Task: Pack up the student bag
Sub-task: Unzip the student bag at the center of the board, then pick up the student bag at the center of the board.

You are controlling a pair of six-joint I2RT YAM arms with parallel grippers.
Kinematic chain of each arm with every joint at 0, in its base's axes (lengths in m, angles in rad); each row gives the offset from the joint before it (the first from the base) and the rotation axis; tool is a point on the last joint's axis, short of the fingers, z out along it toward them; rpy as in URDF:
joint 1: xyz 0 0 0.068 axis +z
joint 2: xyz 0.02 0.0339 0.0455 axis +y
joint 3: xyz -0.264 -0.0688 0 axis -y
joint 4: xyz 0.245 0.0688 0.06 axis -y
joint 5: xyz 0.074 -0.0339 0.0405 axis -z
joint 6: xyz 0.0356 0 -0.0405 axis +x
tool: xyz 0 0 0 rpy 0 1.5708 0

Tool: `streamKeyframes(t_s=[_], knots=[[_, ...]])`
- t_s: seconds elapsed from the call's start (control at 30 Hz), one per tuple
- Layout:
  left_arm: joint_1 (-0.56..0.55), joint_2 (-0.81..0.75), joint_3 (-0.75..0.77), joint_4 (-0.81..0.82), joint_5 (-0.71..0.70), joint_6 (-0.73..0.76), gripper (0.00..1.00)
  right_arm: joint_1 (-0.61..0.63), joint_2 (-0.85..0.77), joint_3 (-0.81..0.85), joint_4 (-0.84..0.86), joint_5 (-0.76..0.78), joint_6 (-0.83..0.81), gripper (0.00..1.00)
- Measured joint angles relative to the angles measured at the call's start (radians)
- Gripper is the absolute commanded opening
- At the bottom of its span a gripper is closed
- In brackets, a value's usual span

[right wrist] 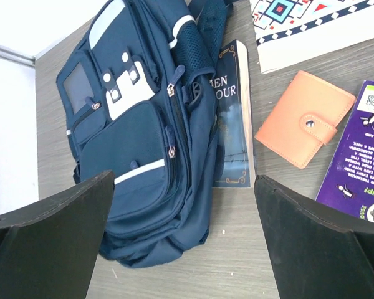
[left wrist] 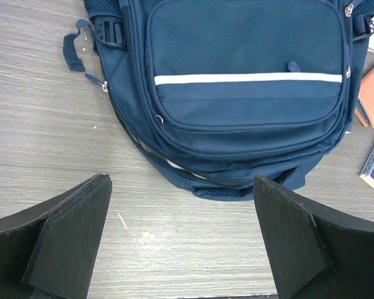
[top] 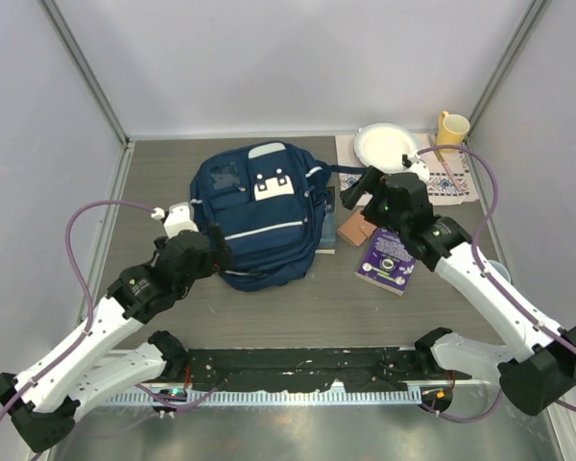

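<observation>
The student bag point(top: 259, 216), navy with a pale stripe and a white buckle patch, lies flat on the table, front pockets up. Its lower end point(left wrist: 246, 75) fills the left wrist view, where a zip gapes slightly over pale lining. My left gripper point(top: 214, 254) point(left wrist: 181, 187) stands open over the bag's lower left part. My right gripper point(top: 363, 189) point(right wrist: 184, 180) hangs open above the bag's right side point(right wrist: 137, 156), holding nothing. A blue book point(top: 326, 229) point(right wrist: 234, 124) lies partly tucked under the bag's right edge.
An orange wallet point(top: 355, 228) point(right wrist: 305, 118) and a purple book point(top: 387, 259) point(right wrist: 358, 156) lie right of the bag. At the back right are a patterned cloth point(top: 456, 182), a white plate point(top: 384, 146) and a yellow mug point(top: 451, 127). Walls enclose three sides.
</observation>
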Motion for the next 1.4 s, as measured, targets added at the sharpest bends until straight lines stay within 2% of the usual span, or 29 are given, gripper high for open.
streamKeyframes(t_s=[0.17,0.3,0.43,0.57,0.8,0.97,1.3,1.37,1.4], knots=[[0.0,-0.034,-0.01,-0.024,0.006,-0.002,1.0,-0.031,-0.079,-0.032,-0.019,-0.031,-0.011,1.0],[0.0,-0.056,-0.011,-0.022,0.013,0.007,0.99,-0.059,-0.057,-0.037,-0.02,-0.047,-0.014,1.0],[0.0,-0.032,-0.01,0.005,0.058,0.059,1.0,-0.091,0.024,-0.037,-0.019,-0.08,-0.024,1.0],[0.0,0.064,0.007,0.055,0.129,0.127,1.0,-0.123,0.109,-0.033,-0.012,-0.111,-0.034,1.0],[0.0,0.282,0.028,0.166,0.233,0.186,1.0,-0.16,0.329,-0.014,0.114,-0.294,-0.053,0.95],[0.0,0.348,0.028,0.225,0.25,0.192,0.99,-0.161,0.505,0.026,0.22,-0.423,-0.058,0.95],[0.0,0.388,0.036,0.291,0.239,0.199,1.0,-0.161,0.763,0.138,0.376,-0.621,-0.082,0.7],[0.0,0.386,0.042,0.293,0.223,0.208,1.0,-0.163,0.783,0.141,0.404,-0.657,-0.08,0.47],[0.0,0.385,0.043,0.295,0.217,0.21,1.0,-0.163,0.79,0.146,0.41,-0.67,-0.084,0.27]])
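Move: The zipper pull by the bag's side pocket is about 11 cm ahead of the right gripper, 10 cm to its left and 18 cm below. The Nineteen Eighty-Four book lies partly under the bag, some 9 cm ahead and 11 cm left; the wallet is 7 cm ahead and 2 cm left, both about 23 cm down. From the left gripper, the bag's near end is 9 cm ahead, 8 cm right and 16 cm down; the pull is 21 cm ahead, 24 cm right and 15 cm down. Lower the open right gripper about 17 cm to the bag's right side, reaching forward and, after a slight drift right, swinging left. Tip it down some 20 degrees, turn it counter-clockwise, and start closing the fingers around the zipper pull, to about two-thirds open. Bring the open left gripper right, with some forward and down, over the bag's near end. ##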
